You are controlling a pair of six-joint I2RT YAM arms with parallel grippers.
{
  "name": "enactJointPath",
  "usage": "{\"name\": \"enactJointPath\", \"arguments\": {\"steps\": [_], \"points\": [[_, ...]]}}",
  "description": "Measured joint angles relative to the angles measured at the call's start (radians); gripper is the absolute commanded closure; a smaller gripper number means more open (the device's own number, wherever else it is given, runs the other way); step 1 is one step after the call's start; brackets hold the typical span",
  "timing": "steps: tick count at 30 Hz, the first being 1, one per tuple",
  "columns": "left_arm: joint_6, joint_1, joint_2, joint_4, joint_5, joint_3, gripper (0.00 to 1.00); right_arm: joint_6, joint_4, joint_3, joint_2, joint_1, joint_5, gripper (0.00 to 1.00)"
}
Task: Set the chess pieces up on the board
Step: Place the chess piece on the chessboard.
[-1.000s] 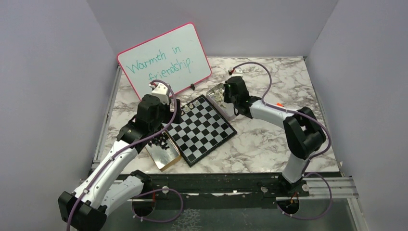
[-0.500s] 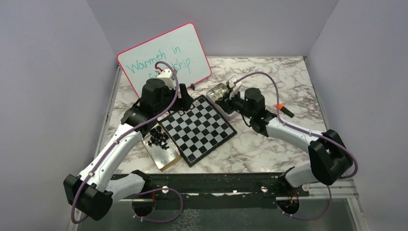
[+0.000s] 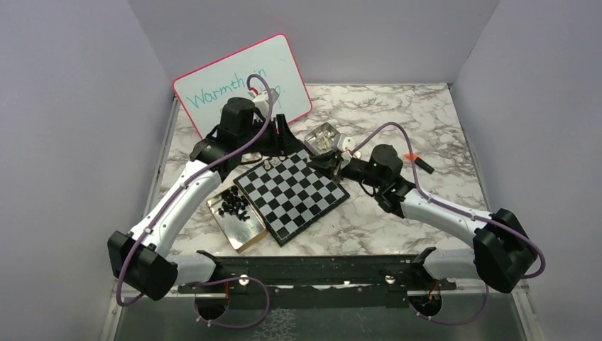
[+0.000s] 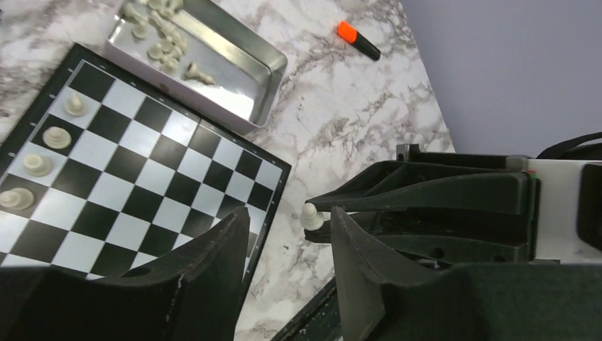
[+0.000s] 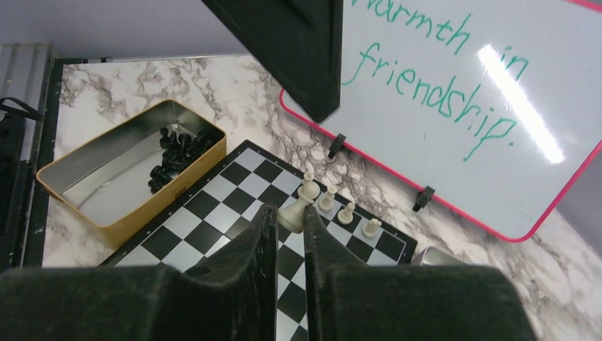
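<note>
The chequered board [image 3: 291, 195] lies at mid-table. Several cream-white chess pieces [image 4: 57, 137] stand in a row on its far edge, seen too in the right wrist view [image 5: 346, 212]. My right gripper [image 5: 287, 210] is shut on a white piece [image 5: 292, 217], tilted, high above the board; from the left wrist the same piece [image 4: 310, 217] pokes out of its fingertips. The right gripper [image 3: 328, 165] hovers at the board's far right corner. My left gripper [image 4: 287, 213] is open and holds nothing, over the marble beside the board's edge, close to the right one [image 3: 280, 136].
A silver tin [image 3: 323, 135] with loose white pieces [image 4: 160, 50] sits behind the board. A gold tin [image 5: 113, 192] of black pieces [image 3: 234, 204] lies at the board's left. The pink-rimmed whiteboard [image 3: 241, 85] leans at the back. An orange marker [image 4: 357, 40] is on the marble.
The left arm swung to the board's far corner, its jaws narrowing. The right arm drew back from the white-piece tin towards the board, carrying a piece.
</note>
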Motion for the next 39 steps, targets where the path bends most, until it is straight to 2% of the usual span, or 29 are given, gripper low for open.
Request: {"name": "enactJointPath", "arguments": {"steps": [9, 21, 26, 34, 39], "points": [[-0.005, 0.003, 0.074, -0.038, 0.151, 0.01, 0.56, -0.035, 0.024, -0.009, -0.045, 0.006, -0.044, 0.84], [-0.006, 0.004, 0.085, -0.042, 0.217, 0.02, 0.56, -0.035, 0.023, -0.009, -0.045, 0.012, -0.052, 0.84], [-0.007, 0.004, 0.101, -0.041, 0.235, 0.02, 0.64, -0.035, 0.023, -0.009, -0.045, 0.013, -0.052, 0.84], [-0.006, 0.004, 0.116, -0.037, 0.261, 0.02, 0.67, -0.035, 0.02, -0.009, -0.045, 0.017, -0.062, 0.84], [-0.001, 0.004, 0.121, -0.036, 0.272, 0.02, 0.84, -0.037, 0.007, -0.009, -0.045, 0.017, -0.064, 0.84]]}}
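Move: My right hand holds the white chess piece just beyond its fingertips, about 1 cm forward, 1 cm left and 1 cm above its hand point. From my left hand that piece lies level fore and aft, some 4 cm right and 5 cm lower. About 26 cm below my left hand are its neighbours: the board's middle 1 cm ahead and 2 cm left, the row of white pieces 12 cm ahead and 6 cm left, the white-piece tray 15 cm ahead and 11 cm right. I bring my half-open left hand about 5 cm right, down and back onto the protruding head of the piece, turning it some 15 degrees clockwise and tipping it down, then narrow its fingers around the head. My right hand keeps its grip, easing back and up about 2 cm to meet it before nearly stopping. ##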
